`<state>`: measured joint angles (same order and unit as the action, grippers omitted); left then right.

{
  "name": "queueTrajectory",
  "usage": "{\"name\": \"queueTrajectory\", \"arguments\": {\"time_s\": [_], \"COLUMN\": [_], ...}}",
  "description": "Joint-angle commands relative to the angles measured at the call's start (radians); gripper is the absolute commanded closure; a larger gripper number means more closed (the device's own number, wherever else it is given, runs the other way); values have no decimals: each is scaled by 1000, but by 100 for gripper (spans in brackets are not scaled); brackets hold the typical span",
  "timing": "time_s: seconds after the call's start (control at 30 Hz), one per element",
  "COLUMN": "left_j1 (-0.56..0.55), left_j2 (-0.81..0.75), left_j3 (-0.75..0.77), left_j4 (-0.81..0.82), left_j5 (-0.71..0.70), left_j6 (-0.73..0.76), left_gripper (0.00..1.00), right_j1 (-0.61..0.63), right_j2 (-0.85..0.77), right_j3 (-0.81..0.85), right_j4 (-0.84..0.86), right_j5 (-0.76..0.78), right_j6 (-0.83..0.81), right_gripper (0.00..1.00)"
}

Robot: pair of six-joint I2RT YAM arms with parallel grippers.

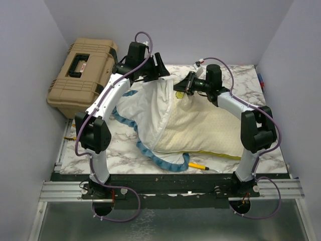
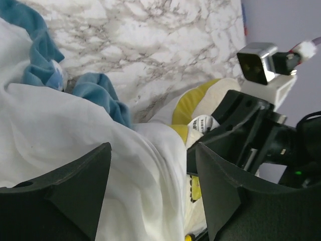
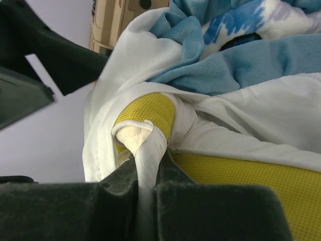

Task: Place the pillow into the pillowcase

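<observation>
The cream-yellow pillow lies across the marble table. Its left end sits under the pillowcase, whose white inside faces up and whose blue ruffle trails along the near side. My left gripper hovers at the far edge of the case. In the left wrist view it is open, straddling white fabric without pinching it, beside the pillow's yellow band. My right gripper is at the pillow's far corner. In the right wrist view it is shut on that corner, with the yellow band and the case's blue trim behind.
A tan hard case stands at the back left, on the table's corner. A yellow-handled tool lies by the table's near edge in front of the pillow. Walls close in on the left, back and right.
</observation>
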<state>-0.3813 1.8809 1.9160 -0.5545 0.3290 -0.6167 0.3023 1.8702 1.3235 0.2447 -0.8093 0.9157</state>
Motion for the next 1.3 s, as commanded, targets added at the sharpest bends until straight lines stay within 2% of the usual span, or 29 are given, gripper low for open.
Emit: {"name": "queueTrajectory", "arguments": {"time_s": [0.0,0.13,0.2,0.23,0.27,0.37,0.4,0.6,0.9,1.03,1.27], "left_j1": [-41,-71,-82,-87,-89,-90,-90,-86,-82,-82,-73], "left_j2": [62,99,108,110,111,116,116,87,93,57,-16], "left_j3": [78,91,100,106,117,156,172,245,328,311,237], "left_j4": [-123,-137,-140,-141,-139,-142,-142,-152,-150,-150,-151], "left_j5": [22,53,60,58,56,24,7,-104,-150,-255,-366], "left_j6": [78,100,104,102,99,95,95,130,129,140,145], "left_gripper": [30,30,37,44,55,98,100,100,100,100,100], "right_j1": [20,25,27,27,29,28,29,29,36,38,36], "right_j2": [-40,-37,-37,-37,-39,-49,-55,-114,-145,-153,-161], "right_j3": [-12,4,13,19,25,36,39,32,8,-1,-25], "right_j4": [-42,-63,-76,-84,-93,-124,-142,-294,-373,-455,-473], "right_j5": [-51,-50,-48,-50,-50,-52,-56,-63,-133,-92,-63], "right_j6": [-25,-37,-45,-51,-57,-81,-96,-214,-291,-336,-340], "right_gripper": [100,100,100,100,100,100,100,100,100,100,100]}}
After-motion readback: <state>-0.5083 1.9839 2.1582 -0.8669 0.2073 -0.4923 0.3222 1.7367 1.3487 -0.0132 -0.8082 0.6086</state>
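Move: The rim of the white pillowcase that the empty, open left hand goes for lies about 5 cm below it, 3 cm to its right and 2 cm back. The pillow's yellow-trimmed corner, gripped together with cloth by the right hand, is some 5 cm right, 5 cm back and 6 cm down; the case's main spread is roughly 10 cm back, 4 cm left and 20 cm below. From the right hand, that rim is about 3 cm ahead, 2 cm left and 1 cm higher. Down about 5 cm and a little right and back, the left hand drops its open fingers onto the pillowcase rim just beside the right gripper and shuts them, pinching the white cloth, then lifts it some 3 cm and eases slightly back. The right hand keeps its grip on the pillow corner and cloth, then draws back about 3 cm and up 2 cm, rolling some 15 degrees. ##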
